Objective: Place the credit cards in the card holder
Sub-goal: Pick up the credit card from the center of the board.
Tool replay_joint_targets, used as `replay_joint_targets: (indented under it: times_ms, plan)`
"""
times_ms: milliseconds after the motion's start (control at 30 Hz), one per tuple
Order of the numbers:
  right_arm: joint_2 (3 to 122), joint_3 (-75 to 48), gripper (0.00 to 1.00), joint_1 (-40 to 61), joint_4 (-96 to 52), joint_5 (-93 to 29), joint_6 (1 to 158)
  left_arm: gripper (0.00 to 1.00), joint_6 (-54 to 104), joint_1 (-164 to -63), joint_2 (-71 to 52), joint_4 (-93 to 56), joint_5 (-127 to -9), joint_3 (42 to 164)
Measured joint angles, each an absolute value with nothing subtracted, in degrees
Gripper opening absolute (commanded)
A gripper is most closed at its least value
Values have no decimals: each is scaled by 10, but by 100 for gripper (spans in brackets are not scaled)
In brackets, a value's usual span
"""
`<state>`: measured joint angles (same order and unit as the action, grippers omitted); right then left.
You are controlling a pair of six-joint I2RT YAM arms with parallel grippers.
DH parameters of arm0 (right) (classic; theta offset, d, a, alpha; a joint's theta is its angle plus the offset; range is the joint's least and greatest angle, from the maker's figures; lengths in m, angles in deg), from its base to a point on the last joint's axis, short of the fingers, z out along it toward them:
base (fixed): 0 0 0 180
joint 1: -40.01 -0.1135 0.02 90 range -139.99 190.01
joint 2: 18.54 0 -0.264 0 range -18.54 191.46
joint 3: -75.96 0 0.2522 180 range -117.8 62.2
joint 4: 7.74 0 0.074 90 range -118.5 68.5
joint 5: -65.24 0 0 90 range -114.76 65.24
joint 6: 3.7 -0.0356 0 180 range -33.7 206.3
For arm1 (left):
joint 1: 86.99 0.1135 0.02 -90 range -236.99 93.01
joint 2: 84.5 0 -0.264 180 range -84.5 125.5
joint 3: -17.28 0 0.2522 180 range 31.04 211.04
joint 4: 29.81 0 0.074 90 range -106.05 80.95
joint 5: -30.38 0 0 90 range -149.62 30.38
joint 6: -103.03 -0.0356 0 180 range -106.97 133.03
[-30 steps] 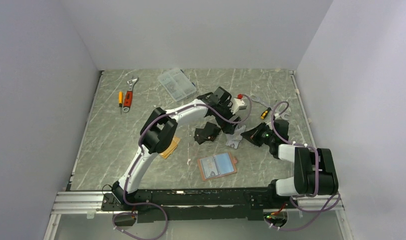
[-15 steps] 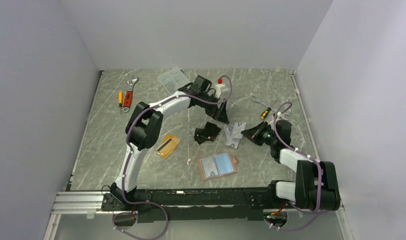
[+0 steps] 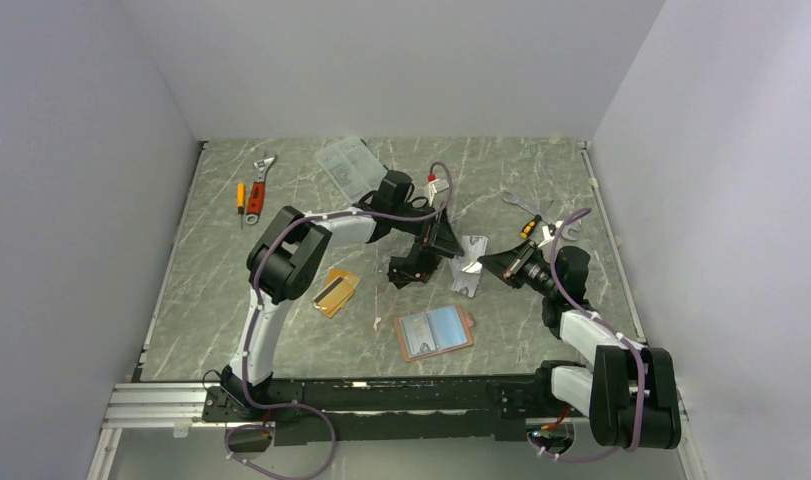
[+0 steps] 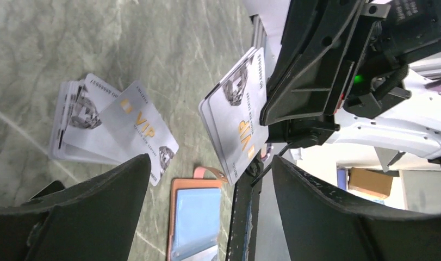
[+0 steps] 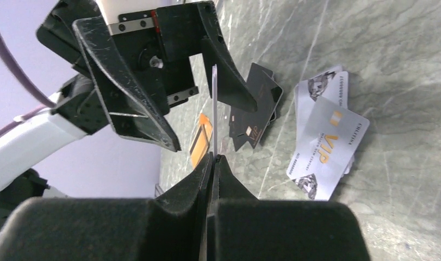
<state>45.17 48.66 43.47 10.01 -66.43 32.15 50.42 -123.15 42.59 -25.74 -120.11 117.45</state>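
My right gripper (image 3: 487,262) (image 5: 213,157) is shut on a silver-grey credit card (image 5: 214,109) (image 4: 237,114) and holds it on edge above the table. My left gripper (image 3: 438,236) (image 4: 210,163) is open, facing that card at close range, its fingers (image 5: 229,76) on either side of it without touching. More silver cards (image 3: 470,268) (image 5: 324,144) (image 4: 109,122) lie overlapped on the table. Orange-gold cards (image 3: 336,290) (image 5: 203,138) lie to the left. The pink card holder (image 3: 433,332) (image 4: 199,217) lies open, pale-blue inside up, nearer the arm bases.
A black irregular flat piece (image 3: 413,268) (image 5: 256,106) lies beside the left gripper. A clear compartment box (image 3: 346,160) sits at the back. A wrench and screwdriver (image 3: 255,192) lie back left, and more tools (image 3: 526,215) lie back right.
My left gripper has risen above the silver cards and now faces the right gripper. The right gripper now holds one silver card raised on edge; its arm has lifted.
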Motion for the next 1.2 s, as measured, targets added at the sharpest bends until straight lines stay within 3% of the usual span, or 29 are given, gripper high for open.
replay_joint_targets:
  times_ms: [200, 433, 600, 767, 1200]
  plan:
    - [479, 487, 0, 435, 140, -691, 304, 31, 668, -1231, 441, -461, -1238, 1148]
    - [490, 487, 0, 435, 155, -706, 301, 16, 776, -1227, 464, -597, -1255, 1147]
    - [488, 487, 14, 435, 161, -714, 299, 15, 778, -1227, 465, -599, -1258, 1146]
    - [491, 488, 29, 431, 196, -721, 275, 21, 777, -1231, 465, -599, -1265, 1146]
    - [514, 486, 32, 418, 225, -729, 269, 16, 786, -1238, 465, -610, -1286, 1133]
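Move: Just off the left gripper's open fingertips, about 3 cm to its right, 3 cm higher and some 2 cm nearer the base, is the middle of the silver VIP card that the right gripper holds. The left gripper is about 5 cm left of the right hand, 2 cm ahead and 3 cm lower. From the left hand, the silver card pile lies 3 cm right, 3 cm back and 9 cm down. The black cards are 8 cm left and 3 cm back, the open card holder 16 cm back and 3 cm left, both about 10 cm down. Rising about 4 cm and edging 1 cm to the right, the left hand rolls its fingers around the silver card and closes to pinch it, then draws back some 2 cm. The right hand keeps its pinch while easing left towards it, then opens about a third and drifts a little up and farther left, about 2 cm in all, its fingers still straddling the card. ##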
